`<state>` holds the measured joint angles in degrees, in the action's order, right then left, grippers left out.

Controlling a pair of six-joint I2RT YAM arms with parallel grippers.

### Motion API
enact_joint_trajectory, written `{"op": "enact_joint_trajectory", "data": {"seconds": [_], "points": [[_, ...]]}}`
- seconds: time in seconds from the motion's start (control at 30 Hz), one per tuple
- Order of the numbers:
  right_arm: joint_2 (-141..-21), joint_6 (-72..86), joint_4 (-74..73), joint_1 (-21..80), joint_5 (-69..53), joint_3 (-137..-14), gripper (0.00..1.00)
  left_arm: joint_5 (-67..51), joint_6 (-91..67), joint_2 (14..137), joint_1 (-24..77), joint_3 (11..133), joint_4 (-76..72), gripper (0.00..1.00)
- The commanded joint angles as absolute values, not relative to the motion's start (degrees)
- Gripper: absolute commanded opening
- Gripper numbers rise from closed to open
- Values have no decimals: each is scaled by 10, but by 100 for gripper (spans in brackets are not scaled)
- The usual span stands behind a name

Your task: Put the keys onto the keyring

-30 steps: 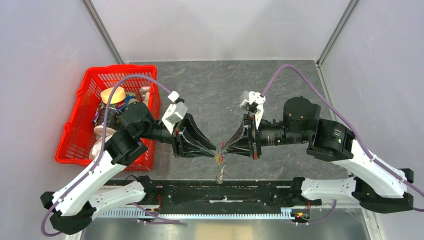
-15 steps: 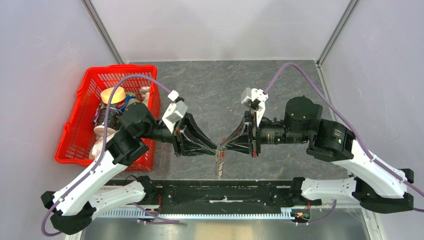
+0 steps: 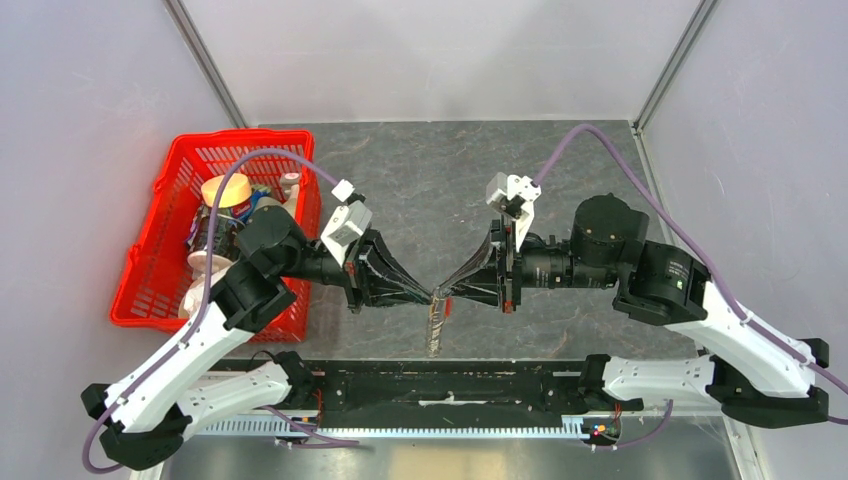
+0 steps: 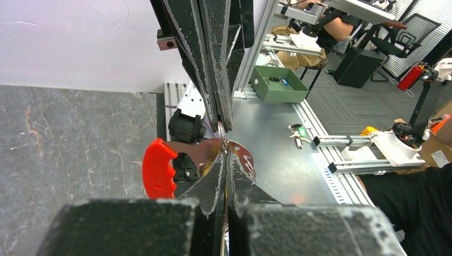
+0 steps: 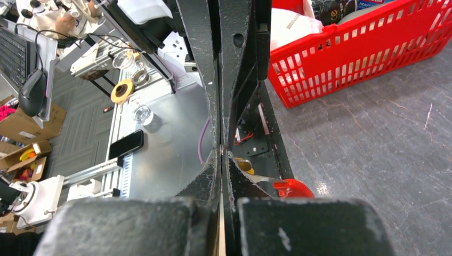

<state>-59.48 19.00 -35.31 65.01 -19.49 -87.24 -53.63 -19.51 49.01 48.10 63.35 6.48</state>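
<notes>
My left gripper (image 3: 431,297) and right gripper (image 3: 443,295) meet tip to tip above the table's near middle. The keyring (image 3: 436,328) hangs below that meeting point. In the left wrist view my left gripper (image 4: 226,154) is shut with a thin sliver of silvery metal between its fingers. The red handle (image 4: 158,168) and a flat silvery piece (image 4: 241,153) hang just beyond. A small gold key (image 4: 204,170) dangles beside them, outside the jaws. My right gripper (image 5: 223,154) is shut on a thin metal strip too, with the key (image 5: 244,164) and red handle (image 5: 290,188) below it.
A red basket (image 3: 150,270) holding a bottle and other items stands at the left, close behind my left arm. A black rail (image 3: 440,385) runs along the table's near edge under the hanging keyring. Grey walls close in the back and sides.
My left gripper's jaws have closed at the meeting point. My right gripper's tip and the hanging keyring have shifted slightly away from the near edge.
</notes>
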Motion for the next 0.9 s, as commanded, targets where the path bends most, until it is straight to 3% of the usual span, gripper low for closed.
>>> {"op": "enact_joint_trajectory", "data": {"seconds": [0.0, 0.43, 0.87], "points": [[-567, 213, -258, 650, -167, -856, 0, -531, -201, 478, 483, 626, 43, 2], [-522, 279, 54, 650, -131, -706, 0, -512, -233, 479, 483, 636, -36, 2], [-522, 306, 198, 650, -107, -663, 0, -480, -269, 479, 483, 644, -131, 2]]}}
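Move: The keyring is already pinched between the meeting fingertips, about 1 cm to the right of the left hand's point and 1 cm to the left of the right hand's, level with both. From the left hand, the red handle hangs some 5 cm ahead, 3 cm right and 5 cm below. From the same hand, the hanging chain is straight below the ring, its middle about 7 cm down and 1 cm right. Upward, slowly at first and then faster, both hands rise together, the left about 5 cm and the right about 6 cm, fingertips kept close at the keyring. The right hand also drifts slightly forward and towards the left hand and swings its fingers some 30 degrees upward; the left tips its fingers up by less. Both grippers stay shut, keeping their pinch. ##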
